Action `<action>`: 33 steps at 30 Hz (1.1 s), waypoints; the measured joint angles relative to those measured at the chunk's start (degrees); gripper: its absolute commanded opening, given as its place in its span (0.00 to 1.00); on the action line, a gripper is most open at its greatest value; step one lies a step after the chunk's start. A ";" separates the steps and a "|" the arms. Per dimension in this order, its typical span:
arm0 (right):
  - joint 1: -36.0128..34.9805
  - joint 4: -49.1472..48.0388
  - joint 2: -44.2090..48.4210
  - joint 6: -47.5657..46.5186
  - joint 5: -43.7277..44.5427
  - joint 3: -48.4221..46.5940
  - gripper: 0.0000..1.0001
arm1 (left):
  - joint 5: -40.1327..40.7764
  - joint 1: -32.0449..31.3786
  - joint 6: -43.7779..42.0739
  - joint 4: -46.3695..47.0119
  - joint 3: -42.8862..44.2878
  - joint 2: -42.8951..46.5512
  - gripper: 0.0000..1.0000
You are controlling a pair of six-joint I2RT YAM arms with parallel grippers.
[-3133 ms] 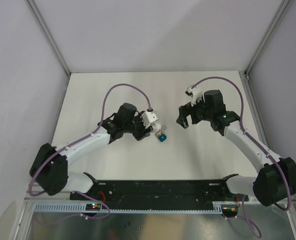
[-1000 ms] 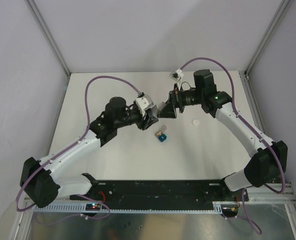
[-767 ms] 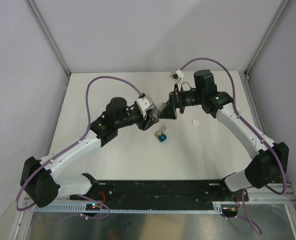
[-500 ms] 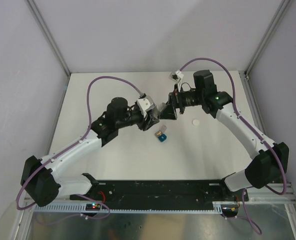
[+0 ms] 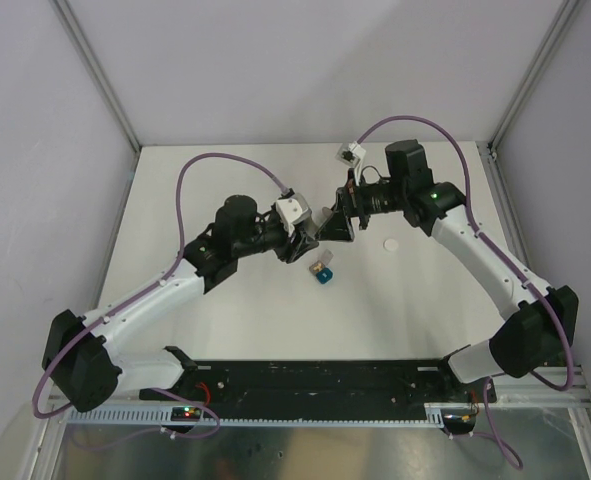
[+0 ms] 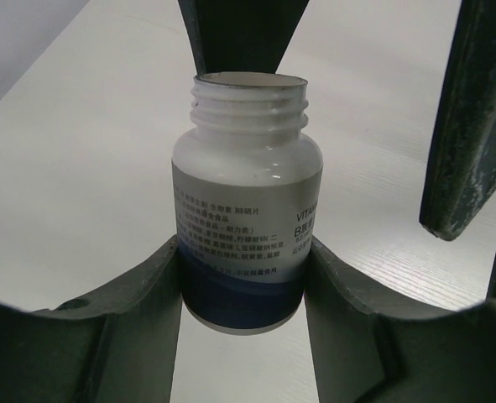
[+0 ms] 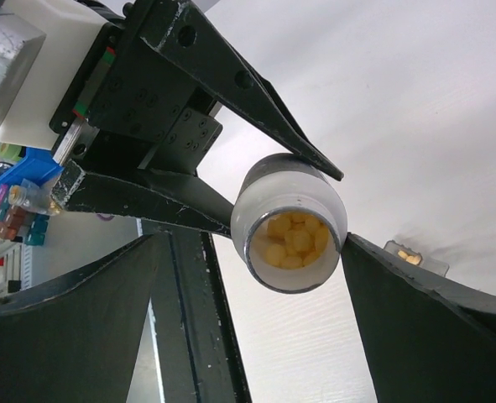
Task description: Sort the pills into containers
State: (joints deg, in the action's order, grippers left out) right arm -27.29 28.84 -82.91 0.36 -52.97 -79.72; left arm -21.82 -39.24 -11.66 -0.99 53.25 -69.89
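Note:
My left gripper [image 6: 242, 252] is shut on the lower body of an uncapped white pill bottle [image 6: 246, 201], which it holds up off the table. Its mouth points at my right gripper [image 7: 249, 243], and yellow pills [image 7: 294, 238] show inside. The right gripper [image 5: 329, 222] stands open, its fingers either side of the bottle's mouth [image 7: 289, 227] without clamping it. The containers [image 5: 322, 270], a small teal and grey joined pair, sit on the table just below both grippers. One compartment [image 7: 409, 253] shows yellow pills in the right wrist view.
A white round cap [image 5: 393, 243] lies on the table right of the grippers. The white table [image 5: 225, 310] is bounded by grey walls and metal corner posts [image 5: 95, 75]. The arm bases stand on a black rail [image 5: 315, 378] at the near edge.
Three seconds ago the grippers were apart; since then they have met over the table's middle and a white cap lies on the table. Over the last second hardly anything has moved.

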 measured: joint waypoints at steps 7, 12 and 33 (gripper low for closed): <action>0.94 2.34 2.27 -2.99 1.81 -0.02 0.99 | 1.33 0.07 -0.04 -1.09 -0.02 0.02 0.00; 3.69 3.82 5.97 -5.51 4.94 -0.02 0.99 | 2.19 0.42 -0.39 -2.27 -0.11 0.15 0.00; 12.20 7.78 -3.30 -14.58 39.85 10.21 0.97 | -0.68 3.30 0.68 -2.64 -1.44 7.30 0.00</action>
State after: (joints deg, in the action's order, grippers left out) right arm -15.09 36.62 -86.21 -14.22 -13.13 -69.52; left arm -22.50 -35.94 -10.98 -3.64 51.81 -62.59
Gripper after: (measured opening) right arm 0.977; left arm 0.560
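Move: The bottle cap lies on the table about 16 cm to the right of the right hand, 12 cm farther out and some 27 cm below it. The open pill box is about 6 cm ahead of that hand and 1 cm right, also on the table; the open bottle, in the left hand's grip, is right at the right fingertips, some 4 cm lower. From the left hand the cap lies about 18 cm right, 11 cm ahead and 22 cm down. The right hand, its fingers already wide and staying so, draws clear of the bottle in the left grip, rising a couple of centimetres as it goes right, then swings out to the right and forward and drops quickly towards the cap: some 17 cm right, 9 cm forward and 15 cm lower by the end, the wrist turning about 50 degrees so the fingers go from pointing left to pointing steeply down and forward. The left hand keeps its hold on the bottle, dips slightly, then carries it about 3 cm left and a little up. ##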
